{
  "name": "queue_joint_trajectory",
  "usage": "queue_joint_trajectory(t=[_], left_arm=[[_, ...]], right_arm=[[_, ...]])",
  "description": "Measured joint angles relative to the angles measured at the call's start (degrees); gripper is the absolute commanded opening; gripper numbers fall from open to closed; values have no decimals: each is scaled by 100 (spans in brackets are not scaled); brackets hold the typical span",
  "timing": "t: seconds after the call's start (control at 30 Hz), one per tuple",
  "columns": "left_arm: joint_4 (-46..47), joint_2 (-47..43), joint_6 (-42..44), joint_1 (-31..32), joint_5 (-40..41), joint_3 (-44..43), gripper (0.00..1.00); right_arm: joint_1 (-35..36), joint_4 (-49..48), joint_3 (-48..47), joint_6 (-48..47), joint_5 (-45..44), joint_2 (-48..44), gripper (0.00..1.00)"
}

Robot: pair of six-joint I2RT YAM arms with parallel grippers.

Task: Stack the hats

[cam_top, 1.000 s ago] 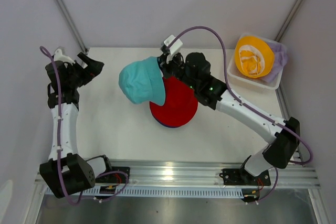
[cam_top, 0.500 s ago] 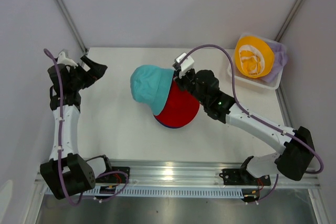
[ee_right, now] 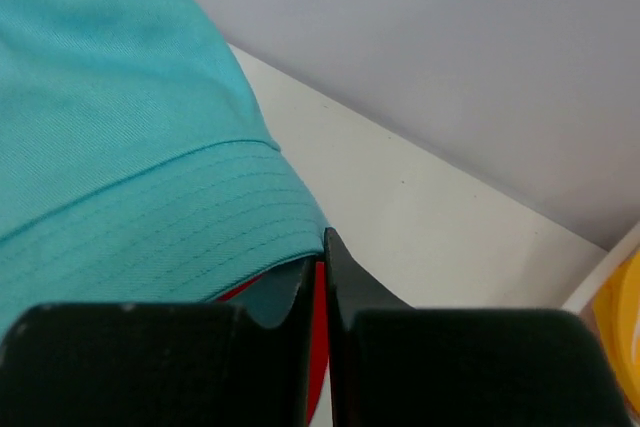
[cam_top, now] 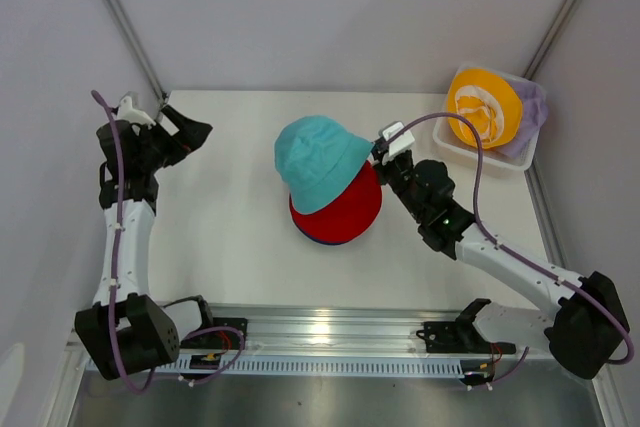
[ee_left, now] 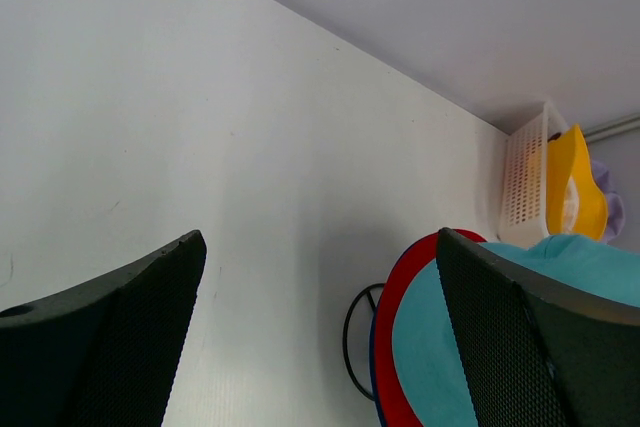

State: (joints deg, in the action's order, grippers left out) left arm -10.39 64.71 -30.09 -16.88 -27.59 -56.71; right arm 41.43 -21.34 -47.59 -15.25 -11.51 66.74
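Observation:
A teal hat (cam_top: 318, 160) lies tilted, crown up, on a red hat (cam_top: 345, 215) in the middle of the table. A navy rim (cam_top: 318, 241) peeks out beneath them. My right gripper (cam_top: 378, 155) sits at the teal hat's right brim, and in the right wrist view the right gripper (ee_right: 322, 247) is shut on that brim of the teal hat (ee_right: 120, 127), with the red hat (ee_right: 319, 307) showing just behind. My left gripper (cam_top: 195, 130) hangs open far to the left. From the left wrist my left gripper (ee_left: 320, 247) holds nothing.
A white lattice basket (cam_top: 455, 152) at the back right holds a yellow hat (cam_top: 483, 107) over a lavender one (cam_top: 532, 107). A thin black wire frame (ee_left: 352, 332) stands on the table underneath the stack. Grey walls close in the table.
My right arm has carried the teal hat to the right and down, from beside the red hat to on top of it. The left gripper has shifted slightly.

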Motion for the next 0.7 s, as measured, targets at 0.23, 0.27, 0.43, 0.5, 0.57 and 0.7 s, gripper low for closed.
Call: queue_joint_trajectory(t=[0.23,0.27,0.43,0.5,0.57,0.7], left_arm=[[-7,-35,13,428,39,-2,99],[-7,-57,15,533,42,-4,99],[0,-72,24,1272,17,-212,99],[2,13,74,1659,-13,-459,99],[26,142,177,2072,-46,-728,99],[-70,566,435,2846,-133,-1386,98]], right_arm=[[-286,-450,813,24,170,-343,38],[-291,-431,831,42,190,-367,54],[-293,-13,822,243,216,-658,89],[-302,437,774,389,214,-907,94],[-330,927,721,566,225,-1176,95],[-525,2037,616,1366,345,-1823,99]])
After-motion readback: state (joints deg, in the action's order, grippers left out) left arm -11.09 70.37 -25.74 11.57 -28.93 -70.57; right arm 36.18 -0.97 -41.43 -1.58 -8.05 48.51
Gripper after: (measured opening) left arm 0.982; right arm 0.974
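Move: The teal hat, its right brim still pinched in the right gripper, has its middle roughly 12 cm to that hand's left, 2 cm back and 3 cm lower. The red hat under it lies about 9 cm left, 8 cm back and 8 cm lower, the blue one nested a few centimetres beneath that. From the empty left gripper the teal hat sits some 31 cm right, 5 cm back and slightly lower, with the red hat 34 cm right and 11 cm back. Set the teal hat's right brim down over the red hat, lowering the right gripper about 3 cm and easing it right, then open the fingers wide to let go and draw back and right, fingertips tipping down. Meanwhile swing the open left gripper some 18 cm right towards the teal hat, rising about 7 cm and turning 30 degrees clockwise. ##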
